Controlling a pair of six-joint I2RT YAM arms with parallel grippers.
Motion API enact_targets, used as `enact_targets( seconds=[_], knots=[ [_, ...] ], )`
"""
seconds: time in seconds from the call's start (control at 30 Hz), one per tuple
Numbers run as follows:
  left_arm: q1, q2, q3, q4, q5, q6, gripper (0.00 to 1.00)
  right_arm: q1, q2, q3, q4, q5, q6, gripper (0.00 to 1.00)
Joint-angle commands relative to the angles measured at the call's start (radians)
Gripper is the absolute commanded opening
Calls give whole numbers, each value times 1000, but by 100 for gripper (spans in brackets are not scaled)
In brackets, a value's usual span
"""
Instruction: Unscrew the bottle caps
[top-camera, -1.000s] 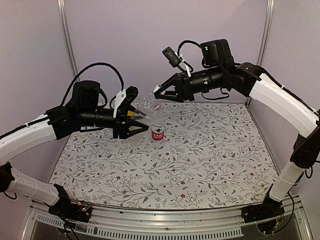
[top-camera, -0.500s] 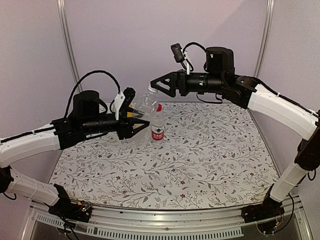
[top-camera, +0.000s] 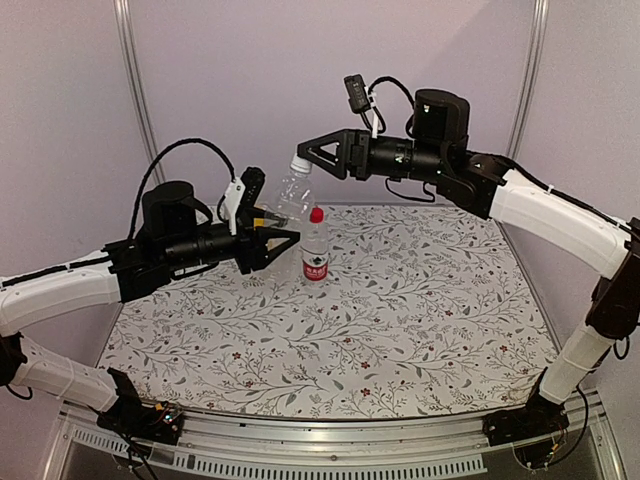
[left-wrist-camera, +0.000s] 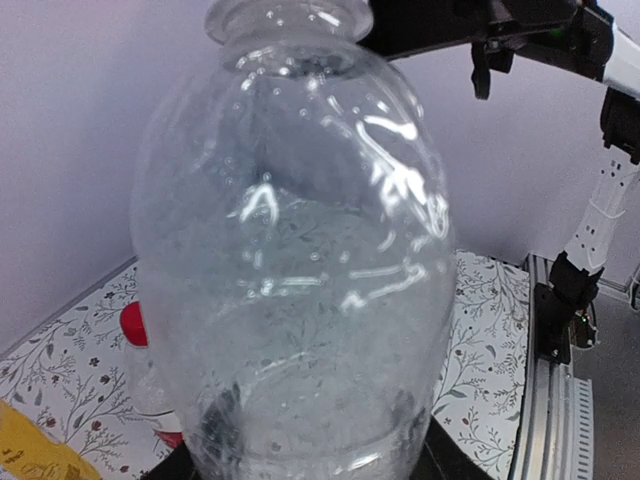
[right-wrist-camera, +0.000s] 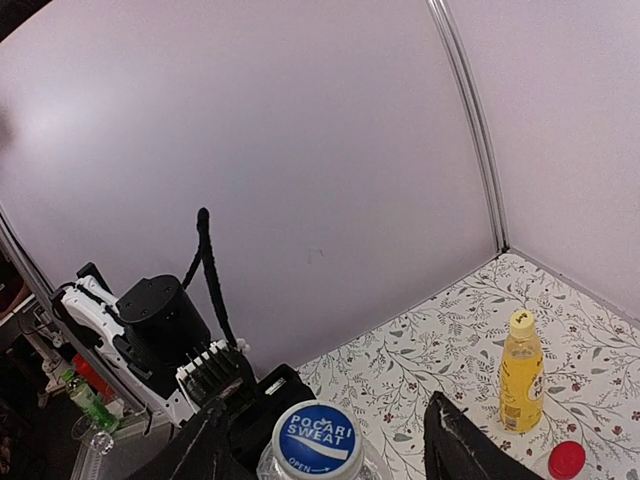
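My left gripper (top-camera: 278, 234) is shut on the lower body of the clear unlabelled bottle (top-camera: 288, 198), holding it tilted above the mat. This bottle (left-wrist-camera: 290, 250) fills the left wrist view. Its blue-white cap (right-wrist-camera: 318, 438) sits between the fingers (right-wrist-camera: 455, 445) of my right gripper (top-camera: 308, 156), which is open and apart from the cap on both sides. The red-labelled bottle (top-camera: 315, 256) stands on the mat with its red cap (top-camera: 317, 214) on. The yellow bottle (right-wrist-camera: 522, 372) stands upright with its yellow cap (right-wrist-camera: 522, 321) on. It is hidden in the top view.
The floral mat (top-camera: 400, 320) covers the table. Lilac walls with metal corner posts (top-camera: 135, 90) close the back and sides. The red cap (right-wrist-camera: 567, 458) lies close to the yellow bottle in the right wrist view.
The right gripper rose, swung left to the clear bottle's cap and opened. The left gripper tipped the bottle more upright.
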Motion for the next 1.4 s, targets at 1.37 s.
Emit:
enact_targets(
  seconds=[1.37],
  knots=[
    [-26,3,-1,5,-14,22,48,15,51,48,25,-60,1,44]
  ],
)
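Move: The white bottle cap, on the clear bottle held in the left hand, lies about 3 cm below the right hand, 2 cm to its left and level fore and aft. From the left hand it is some 11 cm up, 3 cm ahead and 3 cm right. The red-capped bottle stands about 10 cm ahead of the right hand, 1 cm left and 33 cm below; the yellow bottle 13 cm ahead and 15 cm left. Right hand sinks and slides left, about 2 cm each, fingers closing round the cap; left hand keeps the bottle. ##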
